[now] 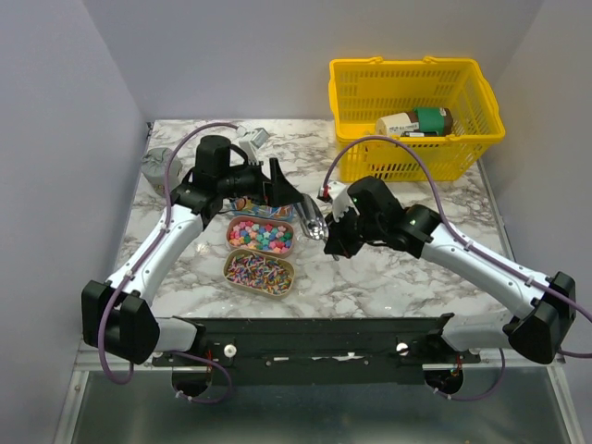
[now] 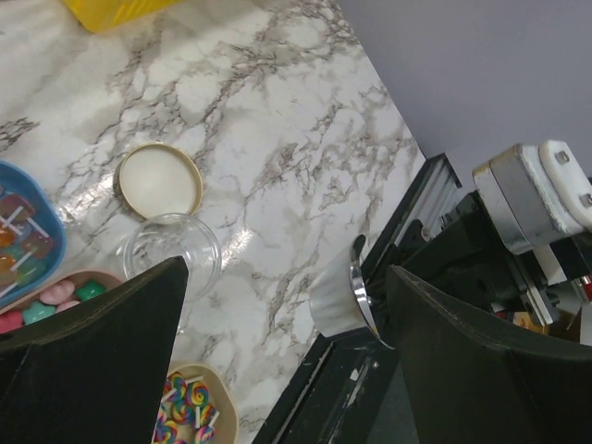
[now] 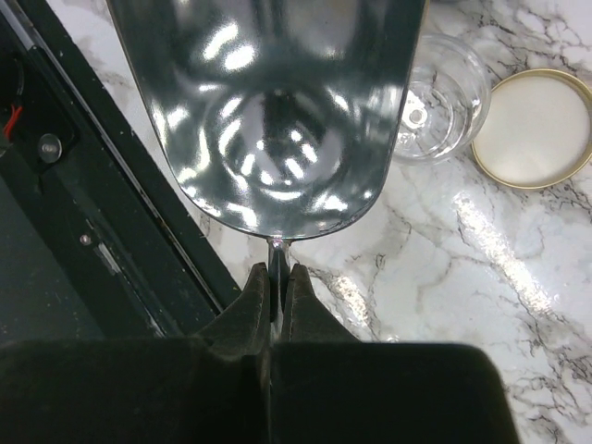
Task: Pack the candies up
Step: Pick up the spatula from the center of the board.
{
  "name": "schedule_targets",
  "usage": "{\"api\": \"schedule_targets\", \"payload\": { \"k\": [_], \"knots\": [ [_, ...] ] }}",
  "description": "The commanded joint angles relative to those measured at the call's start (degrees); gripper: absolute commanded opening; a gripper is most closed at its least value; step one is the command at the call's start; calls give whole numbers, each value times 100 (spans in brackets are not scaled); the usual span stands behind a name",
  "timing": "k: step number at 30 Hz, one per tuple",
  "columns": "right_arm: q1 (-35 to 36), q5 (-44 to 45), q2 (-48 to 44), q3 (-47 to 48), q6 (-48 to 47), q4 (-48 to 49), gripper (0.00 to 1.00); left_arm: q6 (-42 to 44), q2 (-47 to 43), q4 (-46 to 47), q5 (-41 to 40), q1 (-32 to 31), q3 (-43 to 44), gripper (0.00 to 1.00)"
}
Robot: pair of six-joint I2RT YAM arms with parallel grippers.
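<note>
The candies lie in small trays: round pastel ones (image 1: 262,234) in a pink tray, and swirled ones on sticks (image 1: 259,271) in a tan tray nearer the bases. The left wrist view shows both kinds, the round (image 2: 65,296) and the swirled (image 2: 190,398). My right gripper (image 3: 276,277) is shut on the thin handle of a silver scoop (image 3: 268,111), whose bowl looks bare. In the top view this gripper (image 1: 328,229) holds the scoop (image 1: 313,220) just right of the pink tray. My left gripper (image 1: 280,188) stands open above the trays, nothing between its fingers (image 2: 102,342).
A clear glass jar (image 3: 435,92) lies open on the marble beside its gold-rimmed lid (image 3: 536,129). A blue tray (image 2: 28,236) with wrapped sweets sits under the left arm. A yellow basket (image 1: 412,111) holding bottles stands at the back right. The black base rail (image 1: 314,338) runs along the near edge.
</note>
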Motion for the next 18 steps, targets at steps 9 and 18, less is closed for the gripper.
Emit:
{"api": "schedule_targets", "payload": {
  "k": [9, 18],
  "knots": [
    [52, -57, -191, 659, -200, -251, 0, 460, 195, -166, 448, -180, -112, 76],
    [52, -376, -340, 1029, -817, -1227, 1, 1401, 564, -1064, 1097, -180, 144, 59]
  ]
}}
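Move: Out past the back finger of the left hand hangs the spatula's bowl, about 6 cm back, 3 cm to its right and some 6 cm lower; the blue tray is about 7 cm left, 2 cm back, far below. The right hand already holds the spatula's handle, and the open left gripper is roughly 11 cm ahead, 8 cm left and 8 cm up from it. The glass jar stands about 6 cm left and 1 cm ahead of the right hand, the round lid straight ahead 4 cm, both some 16 cm below. Sinking about 3 cm while drawing back some 2 cm and slightly right, the left hand comes in on the spatula's bowl, turning about 10 degrees clockwise, its wide-open fingers closing by roughly a third; its back finger seems to meet the bowl's far end. The right hand keeps its pinch on the handle, rises about 2 cm, and after a brief forward nudge eases back and to the right. ##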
